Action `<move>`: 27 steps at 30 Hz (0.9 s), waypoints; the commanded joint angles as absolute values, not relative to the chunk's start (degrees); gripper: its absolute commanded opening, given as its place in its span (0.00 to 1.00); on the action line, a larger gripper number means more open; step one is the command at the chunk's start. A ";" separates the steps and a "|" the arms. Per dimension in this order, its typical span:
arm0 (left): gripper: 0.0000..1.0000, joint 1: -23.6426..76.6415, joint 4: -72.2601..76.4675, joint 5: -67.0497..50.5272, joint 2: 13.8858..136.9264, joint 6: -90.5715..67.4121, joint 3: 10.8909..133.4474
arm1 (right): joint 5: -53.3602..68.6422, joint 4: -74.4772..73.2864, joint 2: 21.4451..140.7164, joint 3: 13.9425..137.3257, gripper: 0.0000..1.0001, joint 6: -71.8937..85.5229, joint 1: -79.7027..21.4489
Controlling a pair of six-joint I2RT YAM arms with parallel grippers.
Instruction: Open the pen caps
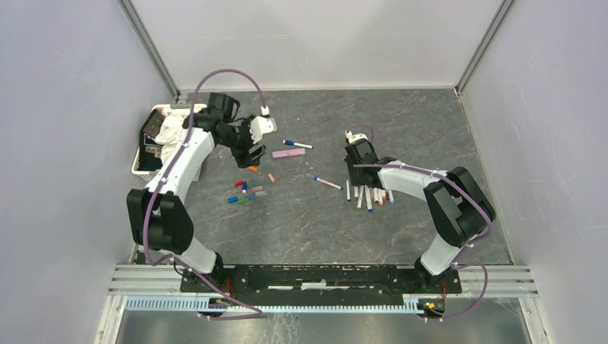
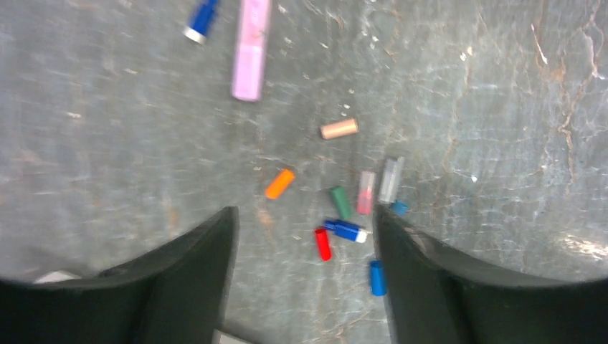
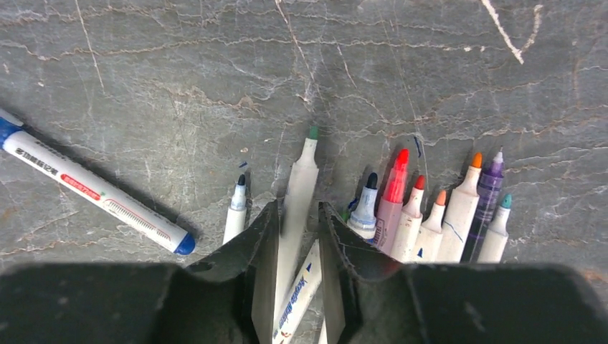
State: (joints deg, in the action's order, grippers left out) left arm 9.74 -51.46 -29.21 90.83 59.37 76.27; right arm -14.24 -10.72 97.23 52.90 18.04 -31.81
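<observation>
Several pen caps [image 2: 340, 202] lie loose on the grey table: orange [image 2: 279, 183], red [image 2: 323, 244], blue [image 2: 377, 277], pink and peach; from above they form a small cluster [image 1: 244, 192]. My left gripper [image 2: 305, 215] hangs open above them, holding nothing; the top view shows it [image 1: 251, 154] just behind the cluster. My right gripper [image 3: 299, 208] stands slightly open around a white green-tipped pen [image 3: 302, 168], which looks blurred, with a gap on its right side. Uncapped pens [image 3: 430, 222] lie in a row to its right.
A pink highlighter [image 2: 251, 50] and a blue-capped marker [image 1: 296, 144] lie behind the caps. Another marker with a blue end [image 3: 93, 190] lies left of the right gripper. A tray [image 1: 147, 154] with a white cloth [image 1: 172, 129] sits at the far left.
</observation>
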 commanded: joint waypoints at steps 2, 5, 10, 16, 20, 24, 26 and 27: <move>1.00 9.69 -57.30 -30.59 84.91 53.88 86.72 | -17.75 -12.97 92.25 57.62 0.35 18.33 -32.30; 1.00 9.59 -54.98 -29.31 81.16 52.53 88.09 | -18.01 -13.24 91.17 60.76 0.36 17.35 -32.26; 1.00 9.40 -40.16 -23.21 74.01 40.31 81.61 | -11.66 -8.59 95.83 69.14 0.48 9.56 -32.26; 1.00 9.19 -43.61 -25.34 75.25 40.52 79.76 | 2.07 -15.70 115.21 92.51 0.53 -2.80 -32.47; 1.00 8.79 -46.71 -28.28 76.59 40.86 80.18 | 7.59 -13.25 122.23 99.60 0.52 -6.58 -33.61; 1.00 8.70 -48.35 -31.51 77.20 40.31 80.19 | 9.43 -10.41 126.28 102.00 0.53 -9.11 -34.67; 0.99 8.70 -48.96 -32.50 77.32 40.40 80.18 | 9.83 -9.68 128.05 103.01 0.54 -9.19 -34.80; 0.99 8.70 -49.30 -32.73 77.34 40.65 80.15 | 9.80 -9.50 128.95 103.45 0.54 -8.96 -34.72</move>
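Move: Ahead and to the left of the right hand, the blue-capped marker lies about 15 cm farther out and 21 cm left, roughly 1 cm lower. The pink highlighter is some 12 cm ahead and 24 cm left; the blue-ended pen is 1 cm ahead and 11 cm left. The green-tipped pen lies right between the open fingers. From the left hand, the blue-capped marker is about 13 cm ahead, 15 cm right and 13 cm below. Leaving the already released green-tipped pen, the right hand arcs up about 12 cm, then sinks, travelling some 17 cm left and 14 cm forward to hover above the body end of the blue-capped marker; it turns counter-clockwise and its fingers open wider. The left hand rises about 15 cm, then sinks partway, opening fully as its fingers tip up somewhat. ##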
